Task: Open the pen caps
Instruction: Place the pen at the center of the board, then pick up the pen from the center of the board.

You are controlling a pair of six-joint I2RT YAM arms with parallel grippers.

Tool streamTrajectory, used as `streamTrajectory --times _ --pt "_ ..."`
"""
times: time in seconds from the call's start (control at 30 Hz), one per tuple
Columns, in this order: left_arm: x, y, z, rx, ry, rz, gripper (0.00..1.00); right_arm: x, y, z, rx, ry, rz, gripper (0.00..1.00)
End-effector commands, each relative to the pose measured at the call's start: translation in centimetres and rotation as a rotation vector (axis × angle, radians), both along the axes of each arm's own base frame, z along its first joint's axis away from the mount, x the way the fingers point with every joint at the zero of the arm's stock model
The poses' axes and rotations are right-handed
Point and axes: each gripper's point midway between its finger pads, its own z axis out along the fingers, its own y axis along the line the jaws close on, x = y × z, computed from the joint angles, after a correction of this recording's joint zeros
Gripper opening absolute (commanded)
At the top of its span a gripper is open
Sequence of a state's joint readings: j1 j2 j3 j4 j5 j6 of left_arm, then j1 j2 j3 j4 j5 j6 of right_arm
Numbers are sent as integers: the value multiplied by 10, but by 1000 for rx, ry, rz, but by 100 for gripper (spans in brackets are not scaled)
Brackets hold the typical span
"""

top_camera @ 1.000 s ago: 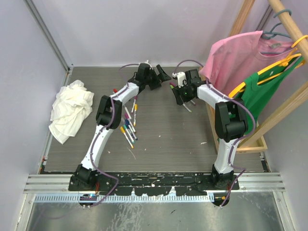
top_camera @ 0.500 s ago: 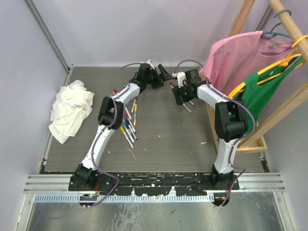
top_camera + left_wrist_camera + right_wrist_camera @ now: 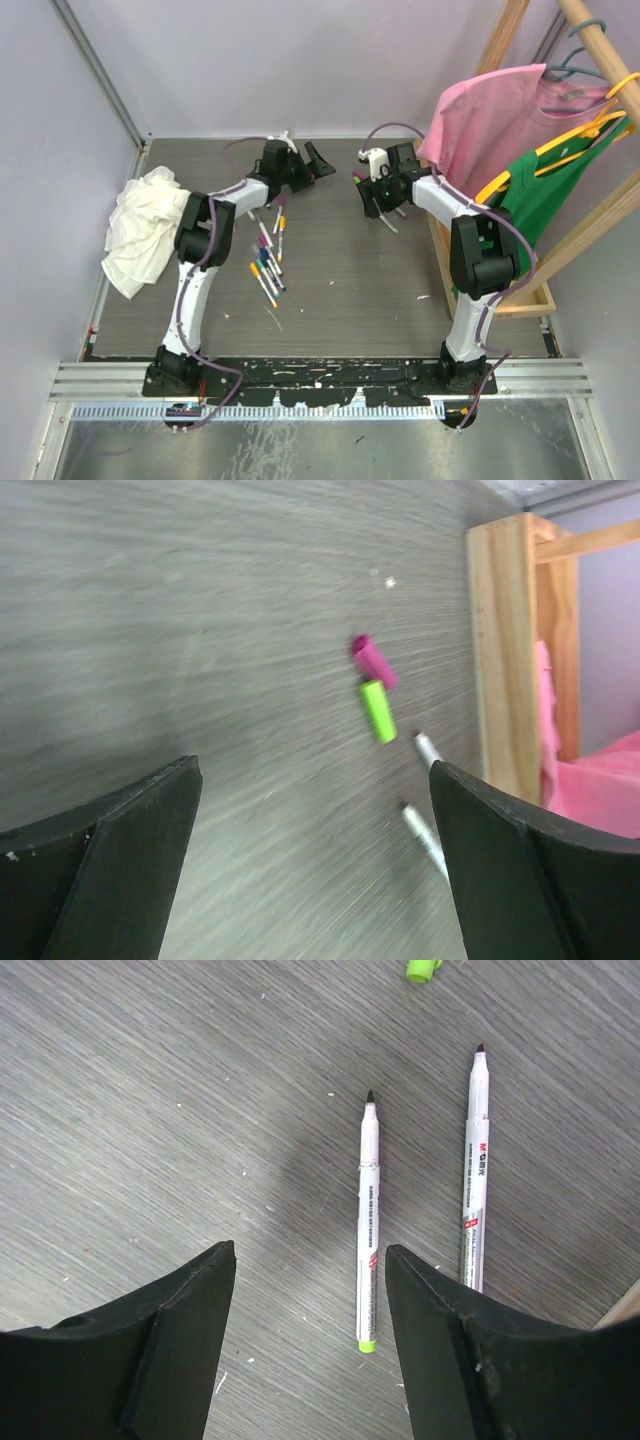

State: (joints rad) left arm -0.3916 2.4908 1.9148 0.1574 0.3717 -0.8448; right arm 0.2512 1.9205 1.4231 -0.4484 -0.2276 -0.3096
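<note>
Two pen caps lie loose on the table in the left wrist view, a pink cap (image 3: 374,661) and a green cap (image 3: 378,711) side by side. My left gripper (image 3: 312,768) (image 3: 318,158) hangs open and empty, short of them. Two uncapped white pens (image 3: 368,1220) (image 3: 476,1170) lie parallel under my right gripper (image 3: 308,1251) (image 3: 362,180). It is open with nothing held, and the left pen's tail end lies between its fingers. The green cap (image 3: 423,970) shows at that view's top edge. Several capped pens (image 3: 268,262) lie in a cluster at table centre-left.
A white cloth rag (image 3: 145,230) is heaped at the left edge. A wooden rack (image 3: 490,290) (image 3: 505,650) with a pink shirt (image 3: 490,120) and a green shirt (image 3: 545,190) stands along the right side, close to the uncapped pens.
My left arm has swung to the left, carrying its open gripper away from the right gripper. The right arm has barely moved.
</note>
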Motion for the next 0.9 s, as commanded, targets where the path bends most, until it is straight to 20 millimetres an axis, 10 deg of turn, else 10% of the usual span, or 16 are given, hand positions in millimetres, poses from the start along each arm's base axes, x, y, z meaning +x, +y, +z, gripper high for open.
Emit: streamTrajectory --times 0.0,0.6,0.87 --pt "1 47 78 71 -270 82 98 0 9 38 64 -79 44 68" --pt "-133 153 114 414 -363 182 98 -66 60 95 272 -130 302 72" --pt "-194 165 113 271 -295 161 98 -109 70 132 382 -218 391 71"
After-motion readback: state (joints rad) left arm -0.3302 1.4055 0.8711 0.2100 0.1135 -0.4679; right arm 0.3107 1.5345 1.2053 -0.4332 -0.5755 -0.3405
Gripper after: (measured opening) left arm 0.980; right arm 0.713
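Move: The yellow-capped pen in the remaining group lies about 18 cm back and 11 cm left of my open left hand, roughly 4 cm below. Around it, the purple-capped pen is 12 cm back, 12 left, and the pen bundle 28 back, 14 left. From my right hand the yellow-capped pen is some 28 cm left, 6 back; the green-ended pen just laid down is level, 3 cm right, the loose caps 11 ahead, 5 left. With its fingers still wide, I swing my left hand left, away from the loose caps, then carry it back and up over the remaining pens: about 17 cm back, 16 left and 11 up, the wrist rolling its left side upward and tipping up. My right hand, also empty and open, lifts clear of the laid-down pen, some 9 cm up and 9 back, and drifts left while turning counter-clockwise. ##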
